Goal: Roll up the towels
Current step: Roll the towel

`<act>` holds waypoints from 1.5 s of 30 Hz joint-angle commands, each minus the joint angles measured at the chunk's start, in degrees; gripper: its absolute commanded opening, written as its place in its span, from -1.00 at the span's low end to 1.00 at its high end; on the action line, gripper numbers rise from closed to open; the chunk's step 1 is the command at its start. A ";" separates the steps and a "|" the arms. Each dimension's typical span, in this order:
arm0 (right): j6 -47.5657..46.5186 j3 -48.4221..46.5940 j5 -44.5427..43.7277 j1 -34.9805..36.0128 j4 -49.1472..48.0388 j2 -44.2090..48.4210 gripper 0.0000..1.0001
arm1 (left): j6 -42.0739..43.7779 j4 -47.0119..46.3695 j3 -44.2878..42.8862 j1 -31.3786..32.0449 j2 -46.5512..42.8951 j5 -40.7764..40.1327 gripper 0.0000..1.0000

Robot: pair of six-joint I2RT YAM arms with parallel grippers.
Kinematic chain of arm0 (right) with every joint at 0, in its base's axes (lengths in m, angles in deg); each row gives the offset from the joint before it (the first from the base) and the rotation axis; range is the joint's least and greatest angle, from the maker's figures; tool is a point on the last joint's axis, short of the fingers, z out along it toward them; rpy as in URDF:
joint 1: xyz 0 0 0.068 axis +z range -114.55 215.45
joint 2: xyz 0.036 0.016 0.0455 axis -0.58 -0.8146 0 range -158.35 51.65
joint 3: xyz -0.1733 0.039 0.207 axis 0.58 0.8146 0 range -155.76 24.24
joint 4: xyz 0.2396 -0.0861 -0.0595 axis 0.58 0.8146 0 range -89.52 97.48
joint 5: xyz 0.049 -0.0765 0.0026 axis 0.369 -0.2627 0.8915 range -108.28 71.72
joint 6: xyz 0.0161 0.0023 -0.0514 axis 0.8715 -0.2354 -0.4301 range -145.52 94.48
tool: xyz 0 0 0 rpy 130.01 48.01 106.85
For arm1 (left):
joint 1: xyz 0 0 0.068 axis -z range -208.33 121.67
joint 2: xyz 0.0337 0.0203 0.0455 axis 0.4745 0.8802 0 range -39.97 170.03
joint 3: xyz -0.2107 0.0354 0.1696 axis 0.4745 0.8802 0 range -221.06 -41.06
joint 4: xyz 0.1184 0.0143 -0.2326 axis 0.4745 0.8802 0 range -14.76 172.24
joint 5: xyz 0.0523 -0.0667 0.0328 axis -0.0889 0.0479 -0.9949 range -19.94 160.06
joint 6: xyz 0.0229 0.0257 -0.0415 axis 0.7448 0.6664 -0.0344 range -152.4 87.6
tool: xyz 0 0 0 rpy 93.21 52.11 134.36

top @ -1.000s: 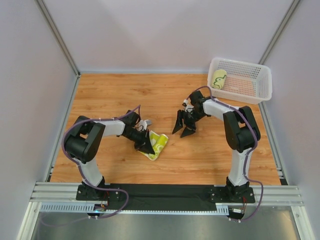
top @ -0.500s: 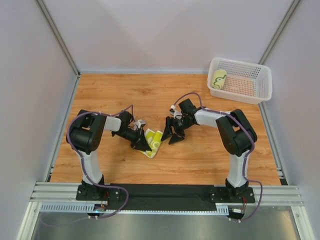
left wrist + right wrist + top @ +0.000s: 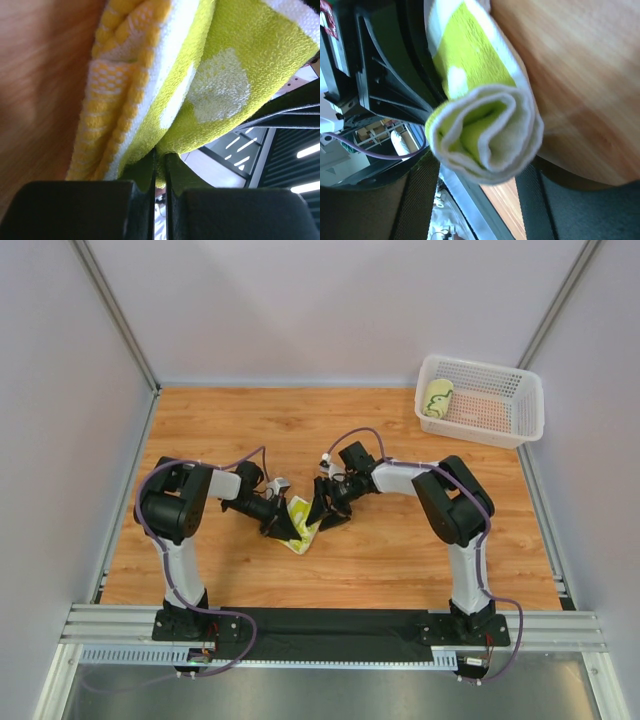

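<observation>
A yellow-green towel with white spots [image 3: 301, 521] lies rolled on the wooden table between both grippers. My left gripper [image 3: 284, 531] is shut on a fold of its edge. In the left wrist view the cloth [image 3: 200, 80] is pinched between the closed fingers of the left gripper [image 3: 160, 162]. My right gripper [image 3: 325, 512] is open at the roll's right end. In the right wrist view the spiral end of the roll [image 3: 485, 132] sits between the spread fingers [image 3: 422, 195] of the right gripper [image 3: 477, 175]. Whether they touch it I cannot tell.
A white basket [image 3: 520, 416] stands at the back right with one rolled towel [image 3: 437, 397] inside. The left gripper's black body [image 3: 380, 85] is close behind the roll in the right wrist view. Grey walls enclose the table.
My right gripper has moved left across the table until its fingers straddle the towel's end. My left gripper has shifted slightly left, still holding the towel.
</observation>
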 commanded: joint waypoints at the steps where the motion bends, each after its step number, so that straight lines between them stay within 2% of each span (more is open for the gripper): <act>1: 0.15 -2.99 -1.11 0.85 -2.09 -2.42 0.05 | -1.02 4.40 0.67 -0.41 3.96 -4.26 -1.00; 3: 0.15 -3.26 -1.02 1.02 -2.00 -2.68 -0.18 | -0.76 4.58 0.66 -0.50 4.05 -4.26 -1.00; 4: 0.06 -3.35 -1.11 1.20 -1.83 -2.68 -0.36 | -0.76 4.58 0.66 -0.50 3.79 -4.43 -0.99; 7: -0.64 -3.44 -1.72 1.29 -0.43 -2.42 -0.59 | -0.67 5.19 0.32 -0.50 2.56 -6.00 -0.90; 9: -1.34 -3.96 -2.68 1.37 1.15 -2.24 -0.61 | 0.73 7.55 -0.65 -0.41 1.25 -9.08 -0.77; 12: -2.22 -5.54 -5.58 1.29 6.76 -1.81 -0.66 | 2.93 12.03 -3.10 -0.41 -4.54 -16.62 -0.37; 14: -2.66 -6.86 -7.43 1.29 9.85 -1.54 -0.68 | 4.16 13.54 -4.16 -0.32 -6.92 -18.75 -0.25; 15: -3.10 -8.52 -7.96 1.29 11.43 -1.54 -0.68 | 4.51 14.15 -5.13 -0.23 -7.89 -19.89 -0.01; 19: -3.19 -11.61 -10.68 1.46 19.26 -2.33 -0.71 | 6.79 18.11 -8.03 2.22 -14.66 -28.15 0.18; 23: -2.14 -13.63 -11.92 1.90 22.78 -3.03 -0.74 | 7.59 18.82 -10.40 7.84 -22.30 -39.74 0.17; 24: -1.70 -13.81 -11.57 2.08 23.39 -3.29 -0.74 | 8.37 18.21 -10.76 11.16 -25.36 -44.72 0.15; 27: 0.85 -13.99 -10.78 2.08 23.48 -3.82 -0.75 | 10.65 16.02 -10.59 18.45 -29.51 -51.25 0.13; 32: 1.47 -14.95 -10.69 2.34 24.54 -4.44 -0.76 | 11.55 13.20 -8.83 26.73 -30.40 -53.74 0.12; 41: 1.38 -16.01 -10.34 2.34 25.42 -4.79 -0.78 | 10.32 7.84 -4.79 30.97 -24.78 -53.39 0.11; 45: 0.77 -15.92 -10.25 2.34 25.94 -4.53 -0.78 | 10.14 5.89 -3.73 31.50 -19.35 -54.61 0.13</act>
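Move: The left fingers are shut on the towel. Its rolled end, where the open right fingers straddle it, lies about 4 cm ahead and 2 cm right of the left hand, at its height. The towel's near end is some 2 cm back and 1 cm right of the left hand. From the right hand, the rolled end sits about 2 cm to the left, level fore and aft and 1 cm lower, with the near end some 6 cm back and 3 cm left. The right fingers pinch shut on the roll's end and keep hold, tipping some 15 degrees steeper downward. Once they grip, the left hand lets go and opens, pulls off leftward and forward, climbs about 8 cm, then swings back and right and sinks nearly 7 cm towards the towel's near end, fingers turned almost straight down and open. ##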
